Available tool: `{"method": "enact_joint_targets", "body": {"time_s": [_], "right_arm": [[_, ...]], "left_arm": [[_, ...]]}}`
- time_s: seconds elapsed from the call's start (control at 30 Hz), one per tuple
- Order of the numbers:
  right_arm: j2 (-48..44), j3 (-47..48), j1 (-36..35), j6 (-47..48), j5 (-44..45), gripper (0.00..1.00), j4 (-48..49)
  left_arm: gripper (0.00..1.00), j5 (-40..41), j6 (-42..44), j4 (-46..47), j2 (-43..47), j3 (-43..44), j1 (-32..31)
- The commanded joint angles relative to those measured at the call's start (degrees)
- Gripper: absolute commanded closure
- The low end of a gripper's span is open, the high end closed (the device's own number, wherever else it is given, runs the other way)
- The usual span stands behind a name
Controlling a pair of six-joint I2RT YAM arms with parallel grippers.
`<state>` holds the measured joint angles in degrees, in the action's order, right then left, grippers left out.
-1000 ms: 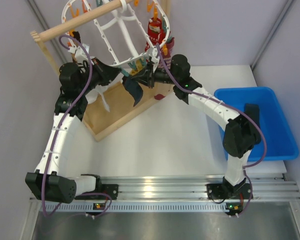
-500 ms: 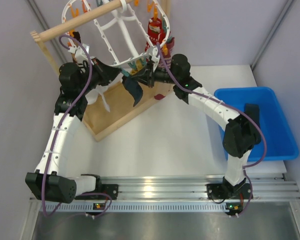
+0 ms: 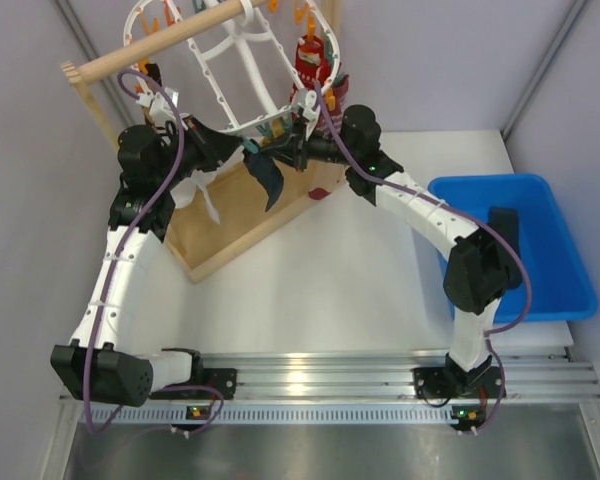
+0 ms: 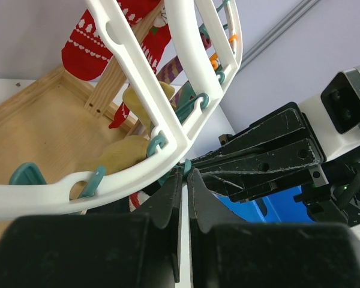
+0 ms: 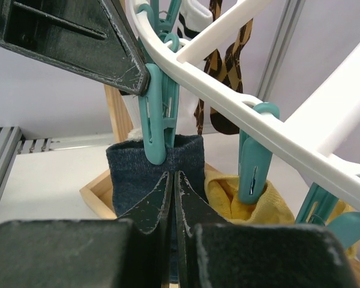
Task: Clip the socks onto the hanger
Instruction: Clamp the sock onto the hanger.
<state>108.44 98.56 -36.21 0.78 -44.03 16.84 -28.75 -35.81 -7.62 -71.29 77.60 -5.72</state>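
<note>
The white hanger (image 3: 230, 90) hangs from the wooden rod, with teal clips along its rim (image 5: 276, 114). A dark navy sock (image 3: 267, 180) dangles under its near rim, between my two grippers. My left gripper (image 4: 185, 174) is shut on the top of a teal clip (image 5: 156, 120) whose lower end sits over the navy sock's cuff (image 5: 132, 174). Just below that clip, my right gripper (image 5: 173, 175) is shut on the navy sock. A yellow sock (image 5: 258, 204) hangs from the neighbouring teal clip. A red sock (image 3: 310, 60) hangs at the hanger's far side.
The wooden rod (image 3: 160, 45) stands on a wooden base (image 3: 240, 215) behind the arms. A blue bin (image 3: 500, 245) sits at the right, beside the right arm's elbow. A white sock (image 3: 202, 195) hangs by the left arm. A brown patterned sock (image 5: 219, 90) hangs further back.
The right gripper and the navy sock have crept slightly up toward the hanger's rim. The left arm has stayed put.
</note>
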Motion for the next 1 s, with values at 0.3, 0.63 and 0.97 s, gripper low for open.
{"method": "enact_joint_targets", "body": {"time_s": [0.3,0.63,0.97], "right_arm": [[0.2,4.6,-0.1,-3.5,-0.2,1.0,4.2],[0.3,5.7,-0.2,-4.6,-0.4,1.0,4.7],[1.1,6.3,-0.2,-5.5,0.2,1.0,5.2]], "left_arm": [[1.0,-0.4,0.2,-1.8,-0.5,0.7,0.4],[0.7,0.8,1.7,-0.4,0.5,1.5,0.4],[0.38,6.0,4.1,1.7,5.6,-0.9,0.4]]}}
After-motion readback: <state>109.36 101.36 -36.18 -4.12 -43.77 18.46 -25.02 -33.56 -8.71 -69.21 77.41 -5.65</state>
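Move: The clip is already pinched in the left fingertips, its middle about 2 cm below the left hand point. From the right hand point, that clip is some 3 cm above, 2 cm left and 1 cm back. The dark sock hangs below, its middle roughly 2 cm left of and 7 cm under the right hand. The white hanger rim passes about 2 cm ahead of and above the left hand; the yellow sock's clip is 5 cm ahead of and level with the right hand. Keep the right gripper shut on the sock's cuff and raise it about 2 cm, feeding the cuff up towards the jaws of the clip. Hold the left gripper pinched on the clip's handles until the right's rise is nearly done, then open it past half, letting go of the clip, and ease it about 1 cm to the left, dipping slightly before it rises. ##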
